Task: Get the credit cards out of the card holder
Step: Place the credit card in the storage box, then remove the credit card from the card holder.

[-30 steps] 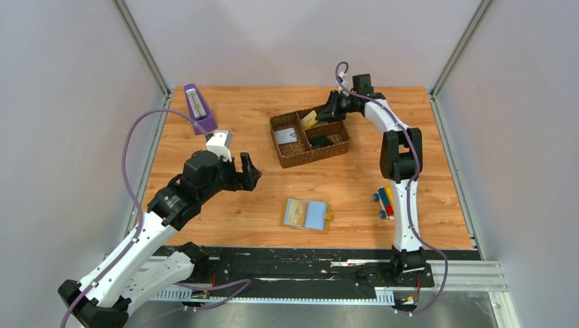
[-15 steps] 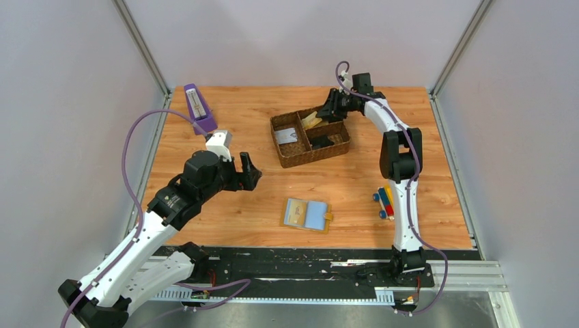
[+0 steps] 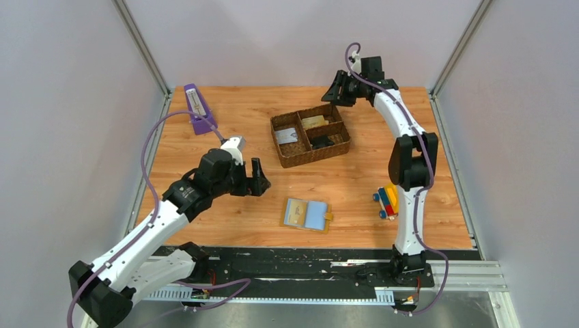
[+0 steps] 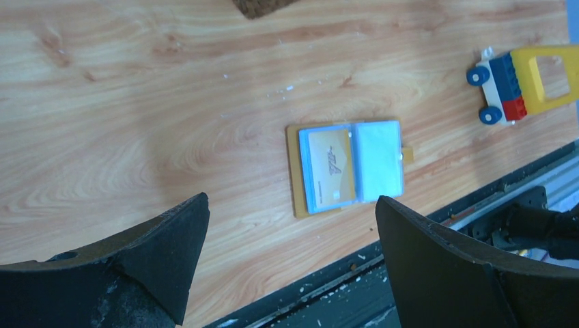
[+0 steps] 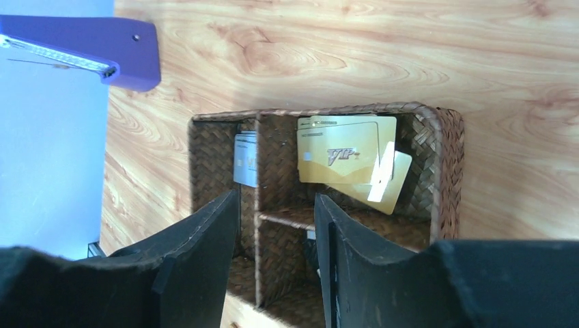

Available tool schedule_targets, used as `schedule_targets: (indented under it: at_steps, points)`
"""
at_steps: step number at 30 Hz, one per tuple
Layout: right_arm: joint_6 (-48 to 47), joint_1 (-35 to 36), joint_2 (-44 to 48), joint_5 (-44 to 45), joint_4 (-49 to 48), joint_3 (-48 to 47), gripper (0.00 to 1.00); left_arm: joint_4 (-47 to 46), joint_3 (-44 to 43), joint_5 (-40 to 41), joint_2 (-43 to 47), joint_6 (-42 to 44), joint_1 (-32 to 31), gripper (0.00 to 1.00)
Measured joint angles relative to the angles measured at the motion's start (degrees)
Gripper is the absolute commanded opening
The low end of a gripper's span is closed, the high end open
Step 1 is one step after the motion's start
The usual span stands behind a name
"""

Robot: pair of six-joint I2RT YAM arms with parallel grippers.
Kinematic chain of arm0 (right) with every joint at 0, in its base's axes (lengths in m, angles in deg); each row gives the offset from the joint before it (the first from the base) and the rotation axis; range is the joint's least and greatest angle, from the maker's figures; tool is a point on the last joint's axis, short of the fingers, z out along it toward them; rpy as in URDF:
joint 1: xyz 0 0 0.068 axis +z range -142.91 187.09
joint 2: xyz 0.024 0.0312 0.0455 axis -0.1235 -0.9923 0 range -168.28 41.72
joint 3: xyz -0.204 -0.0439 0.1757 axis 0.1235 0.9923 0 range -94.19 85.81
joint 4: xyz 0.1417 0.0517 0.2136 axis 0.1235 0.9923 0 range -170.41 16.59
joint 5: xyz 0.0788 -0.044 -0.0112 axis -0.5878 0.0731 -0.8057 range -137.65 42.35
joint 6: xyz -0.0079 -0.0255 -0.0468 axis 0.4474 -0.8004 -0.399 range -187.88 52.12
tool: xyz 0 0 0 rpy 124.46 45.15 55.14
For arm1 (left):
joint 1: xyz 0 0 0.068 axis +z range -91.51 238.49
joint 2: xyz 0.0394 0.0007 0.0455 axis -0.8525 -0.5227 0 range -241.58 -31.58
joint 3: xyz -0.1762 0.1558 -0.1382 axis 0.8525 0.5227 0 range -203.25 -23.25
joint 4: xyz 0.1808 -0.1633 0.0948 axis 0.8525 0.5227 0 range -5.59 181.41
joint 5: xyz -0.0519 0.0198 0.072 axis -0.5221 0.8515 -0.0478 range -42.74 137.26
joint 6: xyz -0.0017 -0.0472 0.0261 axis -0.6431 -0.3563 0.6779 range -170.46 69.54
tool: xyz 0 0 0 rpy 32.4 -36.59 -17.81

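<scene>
The card holder (image 3: 306, 214) lies open on the table near the front, mustard outside, blue-grey pockets inside. A gold card (image 4: 332, 169) sits in its left pocket; the right pocket looks empty. My left gripper (image 3: 256, 179) is open and empty, above the table to the holder's left. In the left wrist view the holder (image 4: 347, 167) lies just beyond the gripper (image 4: 290, 203). My right gripper (image 3: 336, 92) is open and empty, raised over the back of the woven tray (image 3: 275, 128). Gold cards (image 5: 348, 158) lie in the tray's back compartment, beyond the gripper (image 5: 276, 198).
A pale card (image 3: 287, 135) lies in the tray's left compartment and a dark object (image 3: 322, 141) in another. A purple metronome (image 3: 196, 109) stands at the back left. A toy block car (image 3: 386, 201) sits right of the holder. A black rail runs along the front edge.
My right gripper let go of a gold card into the tray and rose up and back. My left gripper moved down, closer to the card holder.
</scene>
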Motion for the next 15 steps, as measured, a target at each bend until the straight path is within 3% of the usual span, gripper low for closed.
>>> schedule_targets:
  at_steps: [6, 15]
  points:
    - [1.31, 1.73, 11.26, 5.42, 0.59, 8.17, 0.47, -0.02, 1.64, -4.24, -2.71, -0.70, 0.00, 1.00]
    - [11.54, 12.92, 29.73, 16.92, 1.33, 34.23, 0.46, -2.25, 5.44, -8.74, -6.67, -1.68, 0.00, 0.94]
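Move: The card holder, with its VIP card, is some 32 cm back from my right hand, 8 cm to its left and 14 cm below. The storage box's middle lies only about 6 cm back, 6 cm left and 11 cm below; the toy car is roughly 27 cm back and 15 cm right, 12 cm down. From my left hand the card holder lies about 10 cm right, 1 cm ahead and 17 cm below. With the cards already left in the box, I swing my empty right hand back about 16 cm and a little left, rising some 4 cm first and then sinking, over the right side of the box towards the card holder, fingers half open. Meanwhile I lower my open left hand about 6 cm towards the holder, drifting back and right and tipping its fingers down. ##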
